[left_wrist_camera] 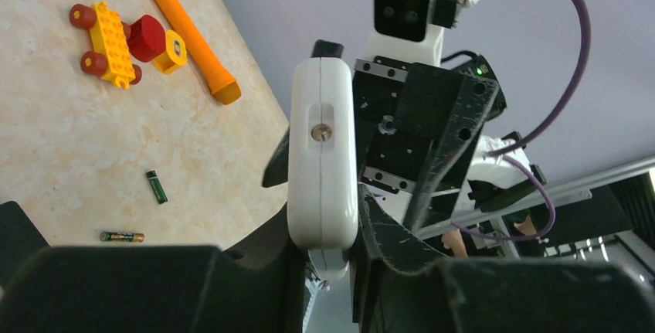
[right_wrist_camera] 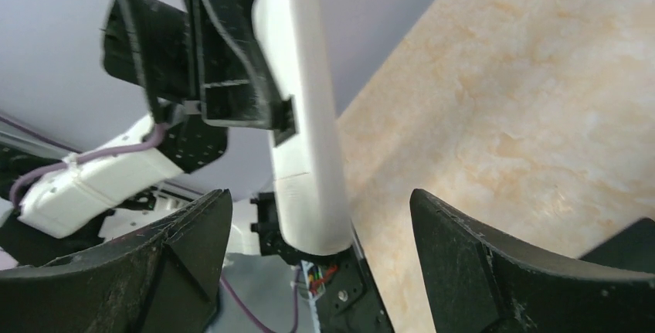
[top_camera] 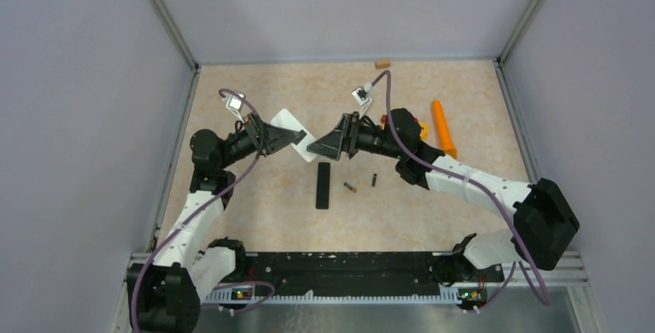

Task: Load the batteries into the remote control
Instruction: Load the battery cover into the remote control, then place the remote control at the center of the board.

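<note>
My left gripper (left_wrist_camera: 324, 249) is shut on the white remote control (left_wrist_camera: 322, 163) and holds it above the table, between the two arms (top_camera: 292, 134). My right gripper (right_wrist_camera: 320, 225) stands open around the remote's other end (right_wrist_camera: 305, 132), with a gap on each side of it. In the top view the right gripper (top_camera: 317, 147) meets the left gripper (top_camera: 292, 140) over the middle of the table. Two batteries lie on the table: a gold one (left_wrist_camera: 122, 236) (top_camera: 350, 188) and a dark green one (left_wrist_camera: 157, 187) (top_camera: 374, 180). Neither gripper touches them.
A slim black bar (top_camera: 323, 185) lies on the table below the grippers, left of the batteries. An orange carrot-shaped cone (top_camera: 442, 128) and a red and yellow brick toy (left_wrist_camera: 116, 43) sit at the right. A small wooden block (top_camera: 381, 62) rests by the back wall.
</note>
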Controlling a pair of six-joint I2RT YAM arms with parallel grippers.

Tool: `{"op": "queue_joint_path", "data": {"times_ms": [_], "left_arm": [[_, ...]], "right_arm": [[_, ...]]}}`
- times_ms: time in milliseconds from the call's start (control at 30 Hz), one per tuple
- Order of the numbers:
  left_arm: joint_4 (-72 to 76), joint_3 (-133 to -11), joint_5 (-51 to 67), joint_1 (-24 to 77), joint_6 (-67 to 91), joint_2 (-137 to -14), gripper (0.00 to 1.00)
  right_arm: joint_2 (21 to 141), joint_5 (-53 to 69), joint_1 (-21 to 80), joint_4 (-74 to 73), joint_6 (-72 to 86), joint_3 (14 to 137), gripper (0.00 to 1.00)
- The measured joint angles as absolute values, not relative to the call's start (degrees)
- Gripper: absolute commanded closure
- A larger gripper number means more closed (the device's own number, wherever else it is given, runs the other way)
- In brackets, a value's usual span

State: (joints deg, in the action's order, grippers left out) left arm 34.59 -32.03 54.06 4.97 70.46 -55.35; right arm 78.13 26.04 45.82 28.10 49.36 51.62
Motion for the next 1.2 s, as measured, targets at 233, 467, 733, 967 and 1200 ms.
{"op": "queue_joint_path", "data": {"times_ms": [233,467,733,967,1200], "left_arm": [[34.6,-32.1,58.4,5.0,67.1,-53.0,1.0],[31.6,-32.2,61.0,5.0,64.6,-52.9,1.0],[30.5,-32.7,63.4,5.1,63.5,-52.5,1.0],[28.3,-33.3,64.2,5.2,61.0,-52.3,1.0],[27.9,-33.9,64.7,5.0,58.9,-52.2,1.0]], "right_arm": [[77.5,30.0,45.8,15.0,38.9,54.9,0.15],[77.9,35.0,45.7,7.0,29.0,60.6,0.18],[81.6,39.7,45.6,7.7,27.0,62.2,0.3],[86.3,45.4,45.6,5.4,24.8,66.2,0.58],[87.9,48.9,45.6,5.7,26.7,67.9,0.84]]}}
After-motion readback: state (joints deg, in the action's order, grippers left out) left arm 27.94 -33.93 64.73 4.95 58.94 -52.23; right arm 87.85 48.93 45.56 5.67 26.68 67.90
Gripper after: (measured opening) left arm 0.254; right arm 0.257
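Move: The left hand already holds the remote control at mid-length; its near, battery-cover end lies about 4 cm back, 3 cm right and 3 cm below that hand. From the open right hand the same end is some 2 cm to the left, 1 cm back and 1 cm down. On the table roughly 25 cm below the right hand are the dark slab, 2 cm ahead and 1 cm right, and the nearer loose battery, 2 cm ahead and 10 cm right. The right hand comes back about 3 cm and down some 2.5 cm, turning counter-clockwise about 25 degrees with a slight roll, then edges 2 cm left around the battery-cover end and closes its wide-open fingers until they pinch the remote across its thickness. Meanwhile the left hand keeps its grip and draws the remote back about 3.5 cm towards the robot, its wrist turning slightly clockwise and tipping up. ##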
